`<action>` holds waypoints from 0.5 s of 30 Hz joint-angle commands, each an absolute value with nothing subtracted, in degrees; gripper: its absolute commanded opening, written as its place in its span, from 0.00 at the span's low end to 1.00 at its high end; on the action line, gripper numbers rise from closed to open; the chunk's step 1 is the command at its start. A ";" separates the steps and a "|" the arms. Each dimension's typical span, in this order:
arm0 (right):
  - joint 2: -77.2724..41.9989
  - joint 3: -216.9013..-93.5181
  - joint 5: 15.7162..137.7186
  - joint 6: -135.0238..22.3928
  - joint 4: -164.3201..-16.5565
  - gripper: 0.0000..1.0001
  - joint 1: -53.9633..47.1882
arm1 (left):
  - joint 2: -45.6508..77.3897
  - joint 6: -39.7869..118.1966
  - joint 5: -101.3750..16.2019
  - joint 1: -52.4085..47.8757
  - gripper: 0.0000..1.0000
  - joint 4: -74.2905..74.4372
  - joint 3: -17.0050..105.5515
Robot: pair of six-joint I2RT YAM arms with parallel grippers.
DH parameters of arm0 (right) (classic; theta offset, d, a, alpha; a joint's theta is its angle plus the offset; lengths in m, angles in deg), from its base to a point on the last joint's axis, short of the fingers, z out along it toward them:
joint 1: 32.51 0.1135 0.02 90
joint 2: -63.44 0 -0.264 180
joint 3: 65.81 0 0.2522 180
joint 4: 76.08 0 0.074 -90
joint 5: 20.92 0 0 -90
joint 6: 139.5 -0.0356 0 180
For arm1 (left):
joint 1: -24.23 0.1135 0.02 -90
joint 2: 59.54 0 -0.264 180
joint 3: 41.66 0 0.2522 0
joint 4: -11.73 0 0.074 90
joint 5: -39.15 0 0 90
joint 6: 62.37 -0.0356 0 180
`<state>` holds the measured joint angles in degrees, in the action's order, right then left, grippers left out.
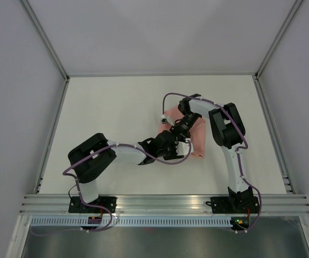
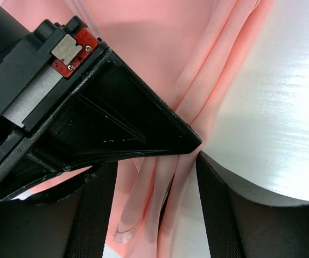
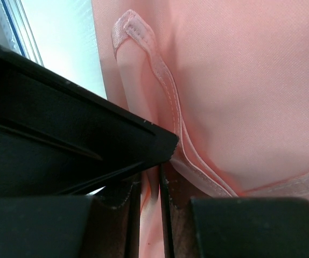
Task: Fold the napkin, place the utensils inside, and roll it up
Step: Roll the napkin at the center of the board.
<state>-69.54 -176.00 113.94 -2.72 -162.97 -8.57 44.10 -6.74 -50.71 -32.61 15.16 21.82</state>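
The pale pink napkin (image 1: 200, 141) lies right of the table's middle, gathered into long folds (image 2: 144, 32), and both grippers meet over it. My left gripper (image 1: 180, 146) (image 2: 154, 215) stands open and straddles the folds, which run between its fingers (image 2: 98, 215). A pinched fold sits in my right gripper (image 1: 177, 132) (image 3: 150, 215), which is shut on it next to the stitched hem (image 3: 165, 91). Its black body (image 2: 90, 107) fills the upper left of the left wrist view. The utensils are hidden.
White tabletop (image 1: 111, 107) stretches to the left of and behind the napkin, with grey walls and metal frame rails (image 1: 52, 134) on three sides. The arm bases (image 1: 92, 205) sit on the near rail.
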 commanded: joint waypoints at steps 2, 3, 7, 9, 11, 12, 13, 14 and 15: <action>-74.55 -175.81 100.19 2.35 -153.48 0.17 -8.08 | 47.95 -7.97 -45.49 -32.72 0.58 8.53 25.01; -74.63 -175.99 100.28 2.35 -153.65 0.17 -8.08 | 48.30 -7.45 -44.53 -32.72 0.56 6.78 25.80; -74.46 -176.52 100.72 2.09 -153.83 0.16 -8.17 | 50.06 -5.43 -42.94 -32.72 0.32 2.12 28.61; -74.19 -176.34 100.89 2.00 -153.74 0.16 -8.08 | 50.59 -4.55 -42.50 -32.72 0.25 1.23 29.40; -73.84 -175.99 101.15 1.92 -153.65 0.17 -8.26 | 50.85 -4.19 -42.06 -32.72 0.16 -0.18 29.85; -73.67 -175.82 101.33 1.83 -153.48 0.17 -8.34 | 51.20 -3.76 -41.28 -32.55 0.14 -0.79 30.46; -73.58 -175.64 101.42 1.74 -153.39 0.18 -8.43 | 51.38 -3.58 -41.01 -32.54 0.09 -1.67 30.99; -73.23 -175.47 101.77 1.57 -153.13 0.18 -8.61 | 51.64 -3.23 -40.57 -32.54 0.06 -3.68 31.95; -73.05 -175.29 102.03 1.30 -152.95 0.20 -8.70 | 51.99 -3.14 -39.69 -32.37 0.03 -4.57 32.39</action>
<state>-69.74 -177.11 110.94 -1.91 -165.17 -9.12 47.84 -5.98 -44.32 -32.39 1.61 30.78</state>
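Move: The left hand's open fingers straddle the napkin's rolled near edge, the spot to be pinched lying about 1 cm back, 1 cm right and 1 cm down. The napkin's hemmed corner is some 4 cm to the left of the left hand, level fore and aft; the flat napkin's middle is about 8 cm straight ahead of it. The right hand already has the rolled edge right between its pads. Left fingers close to pinch the rolled edge, easing about 2 cm back-right and down; right keeps its grip. ##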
